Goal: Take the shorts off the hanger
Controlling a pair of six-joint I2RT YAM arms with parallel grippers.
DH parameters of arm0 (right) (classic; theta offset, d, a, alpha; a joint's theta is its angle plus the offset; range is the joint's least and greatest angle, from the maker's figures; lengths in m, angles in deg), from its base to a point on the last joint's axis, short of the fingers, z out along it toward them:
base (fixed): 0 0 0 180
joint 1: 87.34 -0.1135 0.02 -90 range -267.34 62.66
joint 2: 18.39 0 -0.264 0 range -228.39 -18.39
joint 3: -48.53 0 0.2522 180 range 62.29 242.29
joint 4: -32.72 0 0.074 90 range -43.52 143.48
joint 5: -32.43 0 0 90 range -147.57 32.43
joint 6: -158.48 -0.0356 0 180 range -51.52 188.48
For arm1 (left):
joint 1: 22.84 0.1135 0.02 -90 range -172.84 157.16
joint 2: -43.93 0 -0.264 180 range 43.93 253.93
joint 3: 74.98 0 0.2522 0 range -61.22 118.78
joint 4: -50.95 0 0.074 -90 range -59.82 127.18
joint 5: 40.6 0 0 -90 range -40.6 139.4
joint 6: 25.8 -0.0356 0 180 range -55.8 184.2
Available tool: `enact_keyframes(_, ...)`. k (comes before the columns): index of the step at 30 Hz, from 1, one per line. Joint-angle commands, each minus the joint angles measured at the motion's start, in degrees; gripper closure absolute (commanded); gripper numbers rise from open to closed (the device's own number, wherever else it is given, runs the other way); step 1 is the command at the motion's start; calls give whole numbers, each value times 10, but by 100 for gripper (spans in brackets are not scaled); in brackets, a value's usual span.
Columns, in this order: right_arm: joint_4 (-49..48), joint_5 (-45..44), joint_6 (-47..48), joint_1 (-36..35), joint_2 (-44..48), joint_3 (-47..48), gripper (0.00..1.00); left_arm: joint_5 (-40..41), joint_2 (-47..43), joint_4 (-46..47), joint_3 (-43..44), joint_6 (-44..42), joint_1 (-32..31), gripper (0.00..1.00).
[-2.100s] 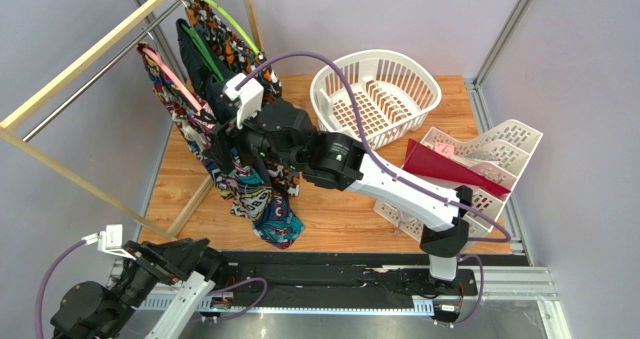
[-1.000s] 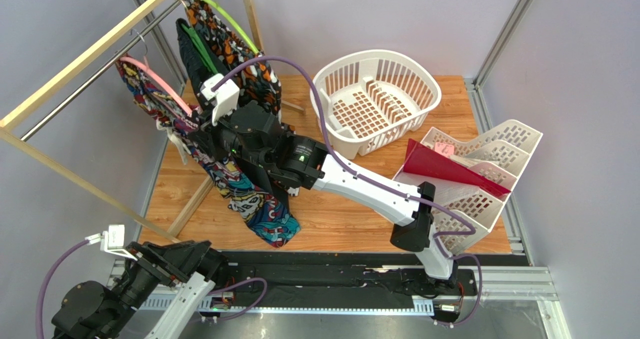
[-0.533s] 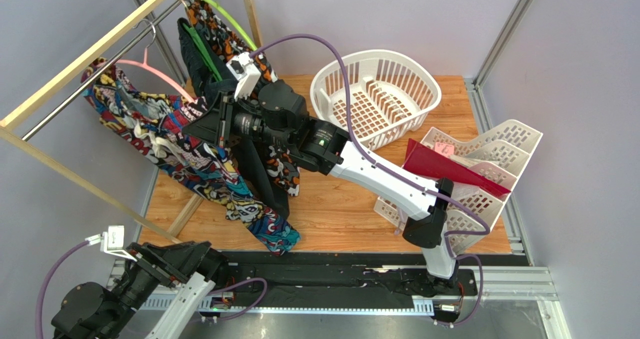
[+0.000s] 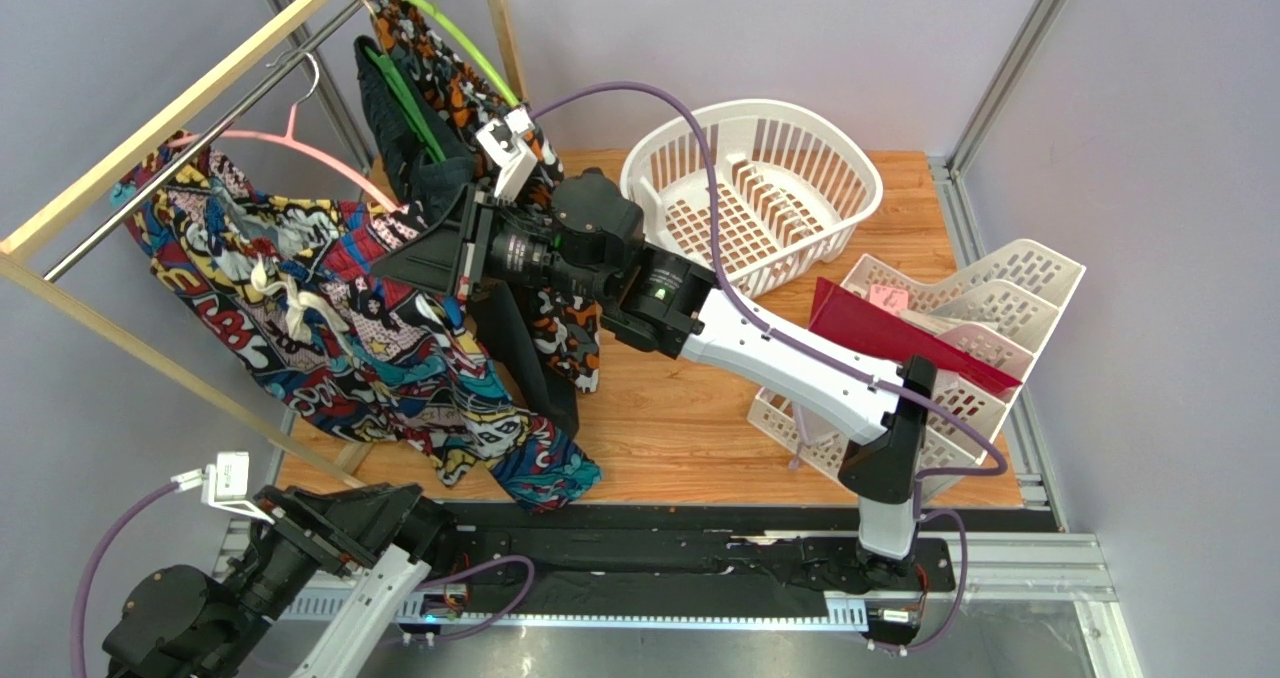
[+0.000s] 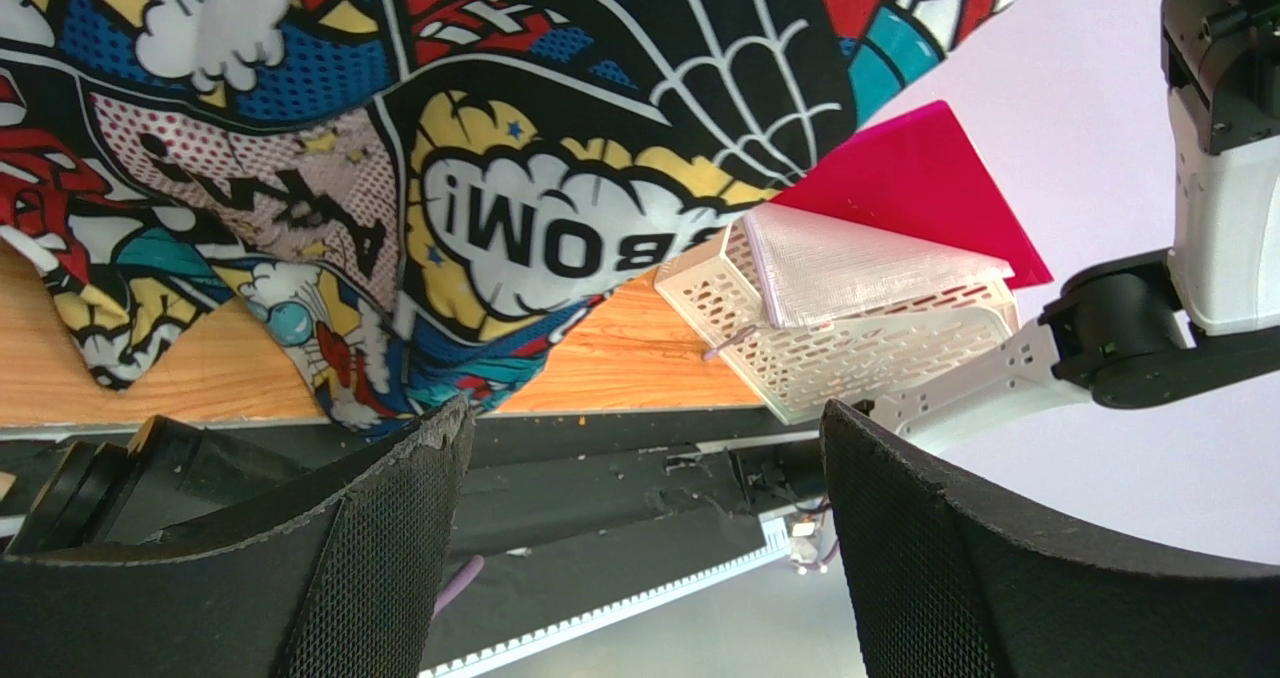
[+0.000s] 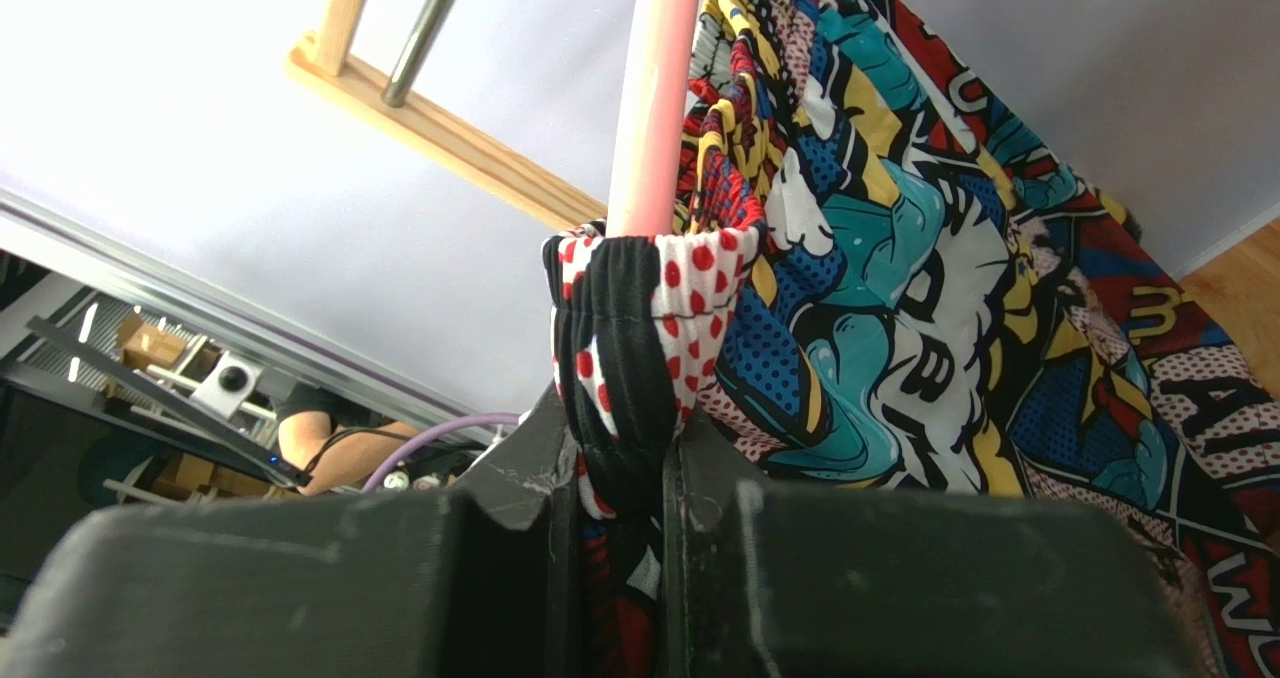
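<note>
The shorts, in a busy comic print, hang spread wide at the left below the rail. The thin pink hanger tilts on the metal rail above them. My right gripper is shut on the bunched waistband, which still loops round the end of the pink hanger arm. The printed cloth fills the right of that view. My left gripper is raised at the near left edge; in its wrist view it is open and holds nothing, with the shorts overhead.
Two more garments on green hangers hang behind the right wrist. A white basket stands at the back. A white file rack with a red folder is on the right. A wooden frame bar crosses at the left.
My right gripper has turned and lifted toward the back, and has closed on the waistband. The shorts have fanned out leftward and the pink hanger has swung up. The left arm is still.
</note>
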Motion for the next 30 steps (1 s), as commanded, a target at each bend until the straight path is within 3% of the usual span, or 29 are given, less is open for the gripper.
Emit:
enact_keyframes(1,-129,2,-12,9,65,-8,100,-10,-2,-15,-6,2,-2,11)
enact_keyframes(11,-173,14,-65,48,90,-66,100,-13,0,-13,-8,0,-1,11)
enact_keyframes(16,-185,13,-48,72,139,-145,100,-16,4,-10,-7,0,-1,11)
enact_keyframes(19,-150,15,38,79,177,-176,100,-19,5,-6,-6,-4,-1,11)
enact_keyframes(25,-59,81,318,82,229,-243,100,-31,19,29,-9,-8,-1,11)
enact_keyframes(30,75,138,495,81,246,-279,100,-68,48,93,-14,-12,-1,11)
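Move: The right hand already pinches the right-hand end of the pink hanger with the shorts' waistband; its way is to the clear space about 11 cm to its right, 2 cm ahead and 5 cm lower. The hook at the rail stands some 8 cm ahead, 8 cm left and 12 cm above. The dark shorts hang about 10 cm ahead, 2 cm right and 8 cm below. That clear space is roughly 18 cm ahead of the left hand, 9 cm right and 12 cm above. Lifting about 2 cm to ease the pink hanger's hook off the rail, the right hand then draws hanger and shorts about 11 cm right, away from the rail. It swings forward some 4 cm before coming partly back while sinking about 7 cm from its peak, keeps its pinch, and late on rolls some 25 degrees about its fingers as the fingertips dip. ##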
